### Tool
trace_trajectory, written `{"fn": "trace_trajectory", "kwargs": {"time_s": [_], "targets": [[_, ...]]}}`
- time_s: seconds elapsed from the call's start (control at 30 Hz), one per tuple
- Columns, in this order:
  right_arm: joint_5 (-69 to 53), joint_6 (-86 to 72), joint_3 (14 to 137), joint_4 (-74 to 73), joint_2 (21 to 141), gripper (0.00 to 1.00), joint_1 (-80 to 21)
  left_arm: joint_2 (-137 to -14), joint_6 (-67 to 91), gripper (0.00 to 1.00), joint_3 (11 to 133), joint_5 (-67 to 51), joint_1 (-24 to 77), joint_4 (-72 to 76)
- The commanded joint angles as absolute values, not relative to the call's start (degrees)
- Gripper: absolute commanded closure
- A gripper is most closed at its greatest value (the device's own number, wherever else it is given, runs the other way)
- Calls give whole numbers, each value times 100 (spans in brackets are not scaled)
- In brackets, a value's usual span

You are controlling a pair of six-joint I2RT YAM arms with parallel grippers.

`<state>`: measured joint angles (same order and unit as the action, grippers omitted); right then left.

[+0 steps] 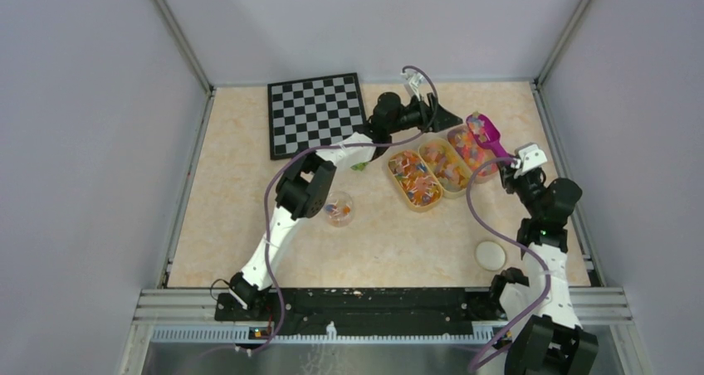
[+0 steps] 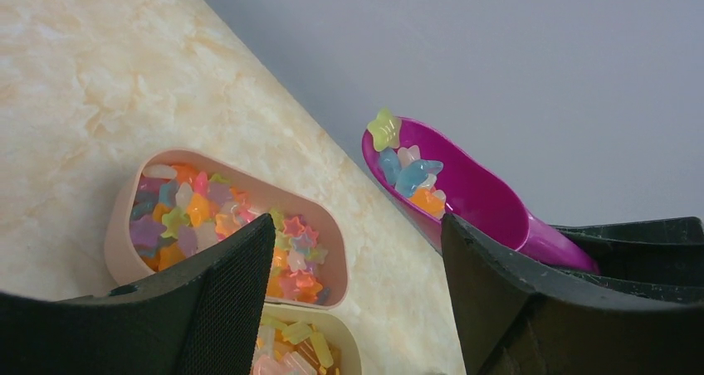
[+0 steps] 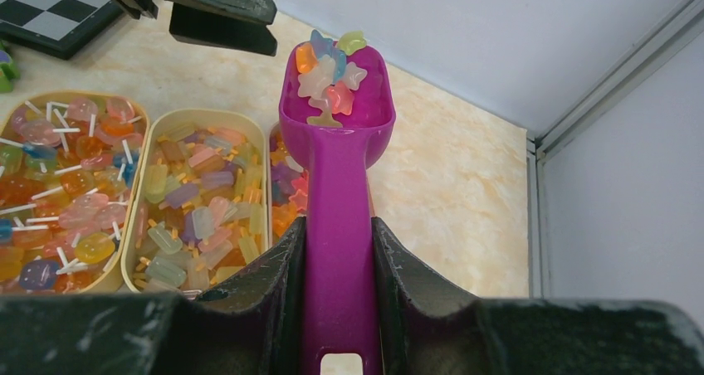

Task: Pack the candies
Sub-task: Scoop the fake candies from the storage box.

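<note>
My right gripper (image 3: 339,226) is shut on the handle of a magenta scoop (image 3: 336,143), which is lifted over the far end of the rightmost tray. Several star-shaped candies (image 3: 332,68) lie heaped at the scoop's tip (image 2: 411,172). Three oval trays hold more candies: stars in the pink one (image 2: 199,155), ice-lolly shapes in the middle one (image 3: 207,112), lollipops in the left one (image 1: 413,178). My left gripper (image 2: 357,226) hangs open behind the trays, beside the scoop (image 1: 486,134), with nothing between its fingers. A small clear cup (image 1: 338,209) holds a few candies.
A chessboard (image 1: 315,112) lies at the back left. A small green block (image 1: 359,166) sits beside the left arm's forearm. A white round lid (image 1: 491,255) rests near the right arm's base. The back wall stands close behind the scoop.
</note>
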<state>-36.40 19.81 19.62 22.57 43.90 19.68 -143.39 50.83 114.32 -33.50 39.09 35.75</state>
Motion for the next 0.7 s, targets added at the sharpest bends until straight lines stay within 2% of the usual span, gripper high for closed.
{"fn": "trace_trajectory", "kwargs": {"time_s": [0.0, 0.33, 0.67], "targets": [[-3931, 1676, 1958, 2902, 4275, 100, 2023, -13551, 4905, 22, 11344, -3431, 3827, 3745], [-3915, 1296, 2000, 3262, 3995, 100, 2030, -12744, 4701, 22, 11076, -3434, 3588, 3552], [-3881, 1108, 1988, 3322, 3804, 100, 2082, -12813, 4833, 22, 10948, -3574, 3505, 3609]]}}
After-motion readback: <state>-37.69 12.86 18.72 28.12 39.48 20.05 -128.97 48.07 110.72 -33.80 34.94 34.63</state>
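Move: The right hand, already holding the loaded scoop, has the clear storage box about 38 cm to its left, level with it fore and aft and some 17 cm lower. The star-candy box lies roughly 18 cm ahead and 2 cm left, the middle candy box 12 cm ahead and 11 cm left, the lollipop box 8 cm ahead and 19 cm left, all similarly low. From the empty left hand, the storage box is about 16 cm back, 29 cm left and 16 cm down. Keeping its pinch on the scoop handle, the right hand lifts the scoop about 3.5 cm farther above the star-candy box, tilting the bowl end up some 5 degrees. The open left hand clears away from beside the scoop, rising about 13 cm and drifting some 5 cm left, its fingers still apart and the wrist rolling slightly. ##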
